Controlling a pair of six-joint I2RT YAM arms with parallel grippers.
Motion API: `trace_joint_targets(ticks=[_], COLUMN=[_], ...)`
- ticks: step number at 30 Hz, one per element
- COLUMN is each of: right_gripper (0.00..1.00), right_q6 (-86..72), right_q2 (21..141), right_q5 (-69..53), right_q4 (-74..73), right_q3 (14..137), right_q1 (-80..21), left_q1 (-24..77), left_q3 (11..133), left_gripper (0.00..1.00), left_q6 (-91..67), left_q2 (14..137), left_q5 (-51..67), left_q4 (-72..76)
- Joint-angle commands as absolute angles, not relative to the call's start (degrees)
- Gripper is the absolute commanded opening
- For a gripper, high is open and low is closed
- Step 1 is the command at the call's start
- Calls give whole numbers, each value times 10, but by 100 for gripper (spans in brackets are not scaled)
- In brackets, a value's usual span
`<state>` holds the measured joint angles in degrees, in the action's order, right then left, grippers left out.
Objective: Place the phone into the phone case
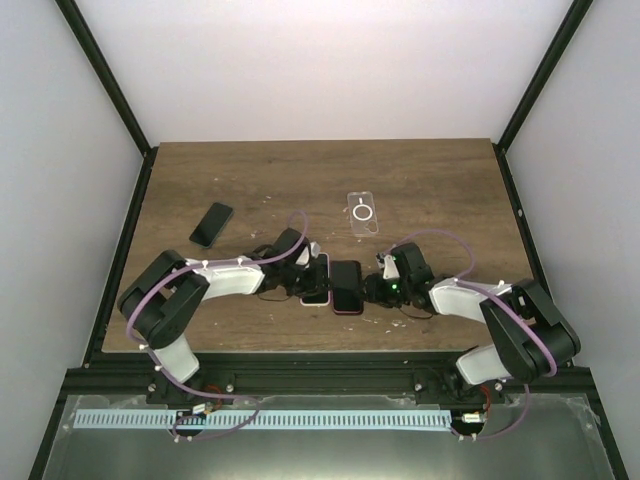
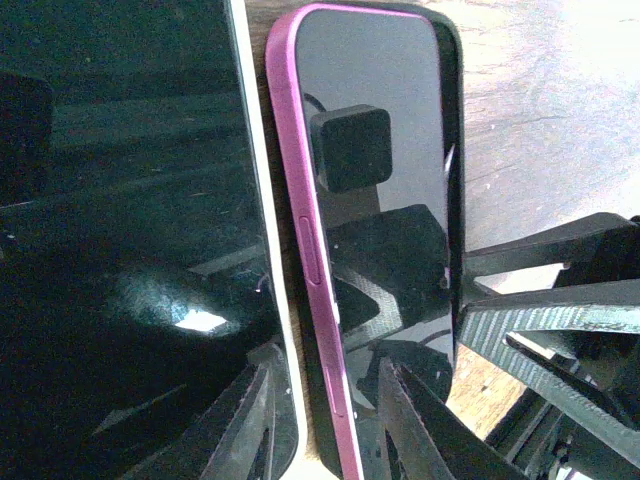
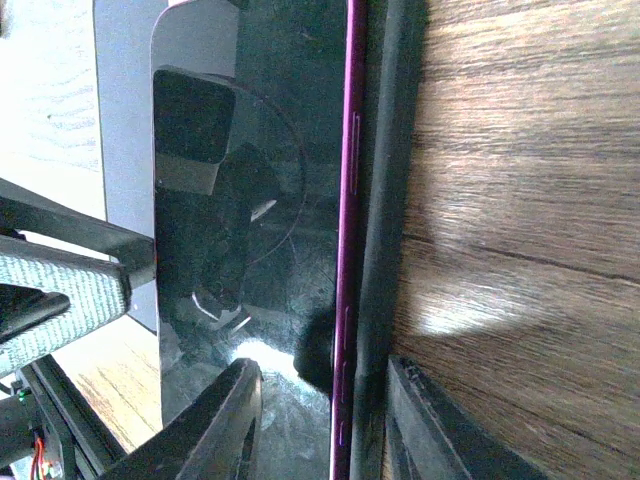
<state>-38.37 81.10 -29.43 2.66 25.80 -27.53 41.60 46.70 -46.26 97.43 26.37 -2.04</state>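
Note:
A black-screened phone [image 1: 346, 285] [image 2: 400, 80] [image 3: 280, 200] lies flat at the front middle of the table, with a magenta frame and a black phone case round its edge. My left gripper [image 1: 312, 272] [image 2: 325, 370] straddles its left long edge. One finger is over the screen, the other over a white-rimmed phone [image 1: 315, 298] [image 2: 120, 150] lying right beside it. My right gripper [image 1: 372, 288] [image 3: 322, 368] straddles the right long edge, with one finger over the screen and one beside it on the wood. Both pairs of jaws stand apart, with gaps on either side of the edge.
A bare black phone [image 1: 211, 224] lies at the back left. A clear case with a ring on it [image 1: 364, 213] lies at the back middle. The wooden table [image 1: 450, 190] is framed by black posts and white walls.

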Motion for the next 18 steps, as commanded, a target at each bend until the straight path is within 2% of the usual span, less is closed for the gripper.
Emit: trace_joint_targets(ticks=[1, 4, 13, 18], right_gripper=[35, 34, 32, 32], right_q6=[-390, -388, -386, -385], right_q2=[808, 818, 825, 831], right_q5=[-277, -278, -282, -281], right_q4=[24, 40, 70, 76], right_q3=[244, 243, 231, 227], right_q1=[-284, -284, -284, -284], left_q1=[420, 420, 430, 441], left_q3=[479, 483, 501, 518], left_gripper=[31, 28, 10, 9], left_q6=[-456, -457, -456, -452], left_q2=[991, 1001, 1031, 1044], left_q5=[273, 278, 295, 300], left_q4=[5, 13, 34, 32])
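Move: The pink-rimmed phone lies on the black phone case, its middle about 4 cm to the left gripper's right, 1 cm ahead and 1 cm below; the left fingertips are spread over its left rim. From that gripper the light-rimmed phone is some 4 cm left and 2 ahead, the clear case about 21 ahead and 10 right, both 2 cm lower. From the right gripper the pink-rimmed phone is about 5 cm left, 1 ahead, 1 below. Bring the left gripper about 1.5 cm right and 1 cm down onto the pink-rimmed phone's left rim, closing the fingers almost shut on the way, and press their tips against that rim towards the right gripper. Keep the right gripper in place as a stop, its part-open fingers still straddling the black case's right wall. ##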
